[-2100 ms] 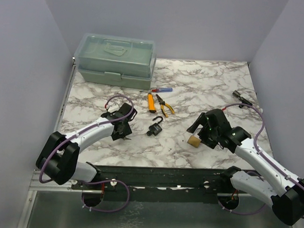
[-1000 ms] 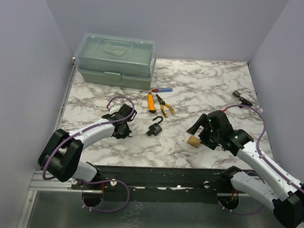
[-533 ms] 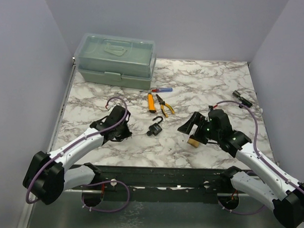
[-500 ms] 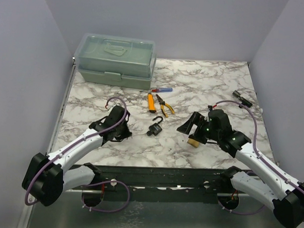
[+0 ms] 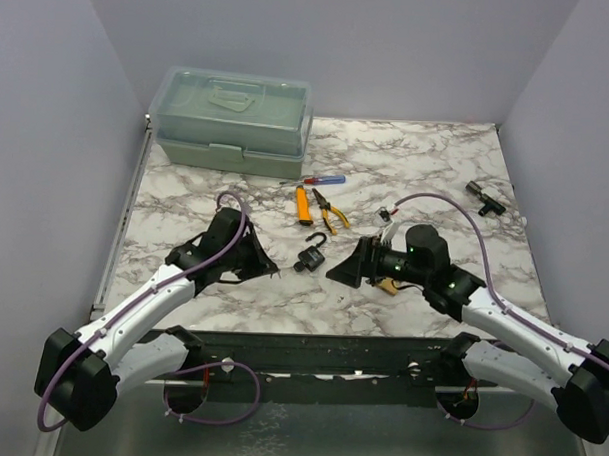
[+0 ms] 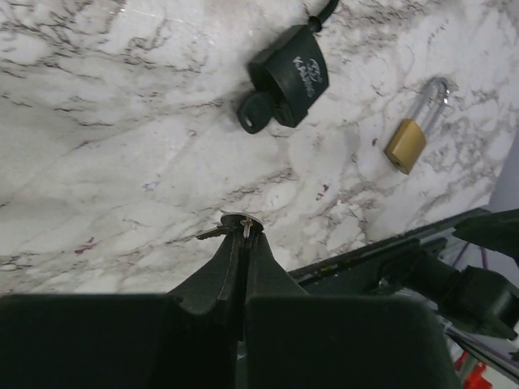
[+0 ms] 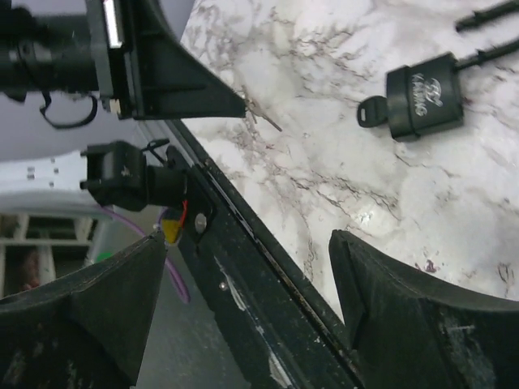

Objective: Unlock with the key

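My left gripper is shut on a small silver key, held low over the marble table. In the top view the left gripper points right, a short way left of the black padlock. That black padlock lies flat with a black-headed key in its base; its shackle looks open in the top view. A brass padlock lies beyond it and is partly hidden under my right arm in the top view, brass padlock. My right gripper is open and empty, right of the black padlock.
A green toolbox stands at the back left. An orange utility knife, yellow pliers and a red-and-blue screwdriver lie behind the padlocks. A small black part lies at the far right. A black rail runs along the front edge.
The left arm has turned so its shut gripper points right at the black padlock. The right arm has swung left over the brass padlock, and its jaws have narrowed slightly.
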You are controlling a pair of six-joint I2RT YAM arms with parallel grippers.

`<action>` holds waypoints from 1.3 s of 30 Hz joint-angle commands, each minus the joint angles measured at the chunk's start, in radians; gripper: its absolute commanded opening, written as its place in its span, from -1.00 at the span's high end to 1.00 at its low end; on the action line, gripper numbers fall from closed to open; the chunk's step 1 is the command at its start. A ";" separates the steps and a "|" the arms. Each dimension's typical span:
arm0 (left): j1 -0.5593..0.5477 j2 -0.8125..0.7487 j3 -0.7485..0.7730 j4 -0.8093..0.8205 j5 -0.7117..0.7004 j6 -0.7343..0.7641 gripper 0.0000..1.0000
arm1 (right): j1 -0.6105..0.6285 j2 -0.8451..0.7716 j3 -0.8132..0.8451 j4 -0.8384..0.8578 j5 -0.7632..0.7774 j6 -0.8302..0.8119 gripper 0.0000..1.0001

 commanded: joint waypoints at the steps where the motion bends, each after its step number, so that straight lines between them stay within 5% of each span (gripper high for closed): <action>1: 0.000 -0.015 0.070 -0.014 0.167 -0.031 1.00 | 0.075 0.021 -0.033 0.188 0.020 -0.194 -0.73; 16: 0.000 -0.077 0.156 -0.060 0.321 -0.114 1.00 | 0.198 0.239 -0.096 0.638 0.008 -0.509 -0.62; 27: 0.000 -0.078 0.180 -0.064 0.350 -0.120 1.00 | 0.246 0.356 -0.043 0.723 0.029 -0.589 -0.52; 39: 0.000 -0.077 0.182 -0.063 0.351 -0.125 1.00 | 0.262 0.397 -0.020 0.748 0.033 -0.620 -0.10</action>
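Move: The keys, held in the left fingertips, lie some 15 cm to the right hand's left, level with it fore and aft and roughly 6 cm lower. The black padlock is about 9 cm ahead, 8 cm left and 15 cm below the right hand, the brass padlock about 5 cm ahead, 11 cm right and 16 cm down. From the left hand, the open right fingers are 15 cm to its right, level fore and aft, 6 cm above. The keys, still pinched by the left hand, are lifted about 9 cm and brought some 4 cm right and 3 cm back, those fingertips tilting up towards the right. The right hand comes to meet them, travelling about 9 cm left, rolling some 40 degrees so its top goes back towards the base, and closing its fingers partway around the approach to the keys. ##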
